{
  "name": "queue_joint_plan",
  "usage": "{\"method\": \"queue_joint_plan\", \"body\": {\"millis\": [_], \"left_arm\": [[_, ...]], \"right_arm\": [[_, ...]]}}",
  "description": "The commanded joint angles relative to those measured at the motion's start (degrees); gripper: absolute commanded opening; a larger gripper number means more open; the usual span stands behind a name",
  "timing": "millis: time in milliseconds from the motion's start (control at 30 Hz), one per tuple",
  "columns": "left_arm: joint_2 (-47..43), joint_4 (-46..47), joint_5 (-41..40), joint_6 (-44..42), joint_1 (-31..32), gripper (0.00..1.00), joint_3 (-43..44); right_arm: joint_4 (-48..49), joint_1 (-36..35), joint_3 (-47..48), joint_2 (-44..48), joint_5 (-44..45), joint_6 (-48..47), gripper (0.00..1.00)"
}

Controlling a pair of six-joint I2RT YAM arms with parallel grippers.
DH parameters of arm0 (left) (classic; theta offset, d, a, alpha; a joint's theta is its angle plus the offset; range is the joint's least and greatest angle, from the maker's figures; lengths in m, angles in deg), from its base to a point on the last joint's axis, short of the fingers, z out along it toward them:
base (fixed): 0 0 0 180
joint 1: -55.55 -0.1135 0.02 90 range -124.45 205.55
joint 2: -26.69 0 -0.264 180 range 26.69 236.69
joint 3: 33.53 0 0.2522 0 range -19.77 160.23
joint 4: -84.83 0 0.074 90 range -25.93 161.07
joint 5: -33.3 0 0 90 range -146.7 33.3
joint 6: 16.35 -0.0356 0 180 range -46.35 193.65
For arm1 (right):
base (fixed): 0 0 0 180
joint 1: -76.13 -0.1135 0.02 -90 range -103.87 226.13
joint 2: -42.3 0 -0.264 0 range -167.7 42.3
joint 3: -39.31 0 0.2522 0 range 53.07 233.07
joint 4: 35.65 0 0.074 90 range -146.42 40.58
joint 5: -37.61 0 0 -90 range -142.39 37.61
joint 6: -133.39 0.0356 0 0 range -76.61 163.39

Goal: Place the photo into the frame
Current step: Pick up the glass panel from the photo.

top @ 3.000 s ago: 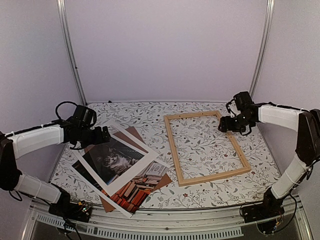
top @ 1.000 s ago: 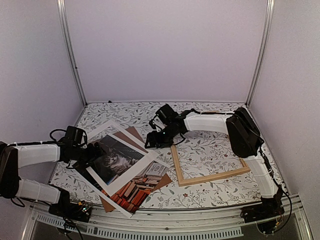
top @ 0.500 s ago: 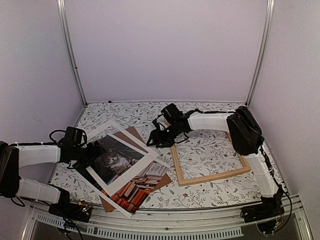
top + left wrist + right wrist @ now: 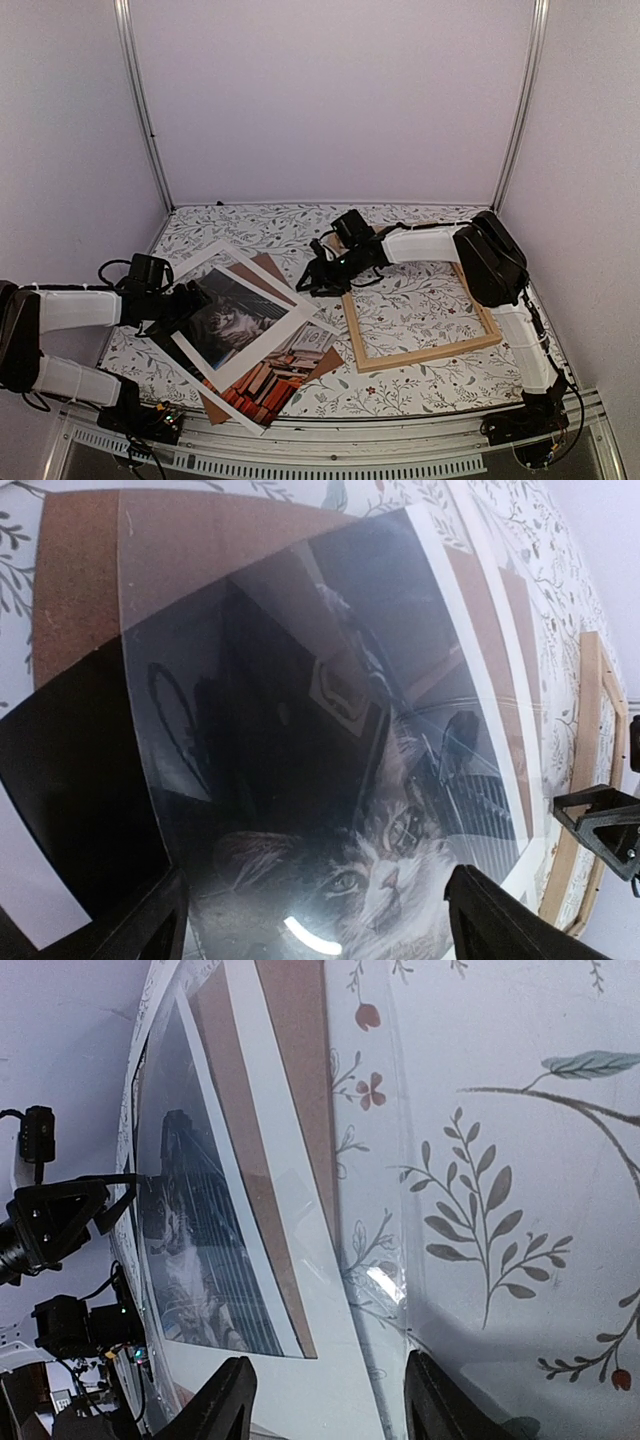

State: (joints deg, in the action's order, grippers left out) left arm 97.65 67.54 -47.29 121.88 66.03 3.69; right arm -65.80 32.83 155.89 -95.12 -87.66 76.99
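The photo [image 4: 268, 380] of the cat and books lies at the left, in a stack under a white mat [image 4: 290, 322] and a clear sheet. The cat's face [image 4: 380, 880] shows through the mat's window, and again in the right wrist view [image 4: 175, 1250]. The light wooden frame [image 4: 350, 318] lies empty on the table to the right. My left gripper [image 4: 186, 300] is open low over the stack's left side, fingers [image 4: 500, 920] apart above the cat. My right gripper [image 4: 310, 281] is open at the stack's right edge, its fingers [image 4: 228, 1400] straddling the mat and the clear sheet's edge [image 4: 400, 1290].
A brown backing board [image 4: 266, 265] sticks out from under the stack at the back. The table has a floral cloth [image 4: 420, 300]. White walls and metal posts [image 4: 140, 110] close in the back and sides.
My right arm has swung from the frame's far side across to the stack's right edge, and its jaws have narrowed. My left gripper came down onto the stack's left side and has since held still.
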Motion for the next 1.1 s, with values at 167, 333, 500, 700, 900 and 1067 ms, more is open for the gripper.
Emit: {"method": "queue_joint_plan", "body": {"millis": [167, 333, 500, 700, 900, 1067], "left_arm": [[2.2, -0.6, 1.9, -0.1, 0.1, 0.92, -1.9], [2.1, -0.3, 1.8, -0.6, 0.1, 0.92, -1.9], [1.7, 0.3, 1.9, -1.2, 0.1, 0.92, -1.8], [1.6, 0.6, 2.0, -1.7, 0.1, 0.92, -1.8], [1.1, 0.8, 2.1, -3.4, 0.2, 0.92, -0.6], [-0.2, 0.8, 1.7, -5.1, 0.2, 0.92, 0.6]], "right_arm": [[6.7, -0.1, -4.7, 3.8, -8.9, 4.3, 0.50], [9.5, 0.4, -6.3, 5.3, -10.8, 6.2, 0.49], [12.0, 0.6, -7.4, 5.7, -12.3, 7.9, 0.48], [13.1, 0.7, -7.6, 5.7, -12.8, 8.5, 0.46], [15.3, 0.7, -7.5, 4.8, -15.2, 9.4, 0.29], [15.3, 0.7, -7.5, 4.9, -15.7, 8.9, 0.14]]}}
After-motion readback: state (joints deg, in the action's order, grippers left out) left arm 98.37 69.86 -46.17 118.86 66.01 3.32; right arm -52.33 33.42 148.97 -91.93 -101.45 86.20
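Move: Off to the right hand's left, its middle some 13 cm away and 6 cm back, the clear glass panel lies on the cat photo, with its outer edge already beside this hand's fingers, about 2 cm below them. The cat photo's middle is some 16 cm left and 7 cm back, the wooden frame's about 20 cm to the right, level with the hand. From the left hand, the panel's middle is about 13 cm right and 1 cm ahead. Drawing back about 2.5 cm over the table, the half-open right hand brings the panel's outer edge between its fingers, then rises some 4 cm with a slight drift left, tilting about 15 degrees towards level as the fingers close most of the way and pinch the clear sheet. The left hand stays at the panel's left edge, fingers still wide open. ##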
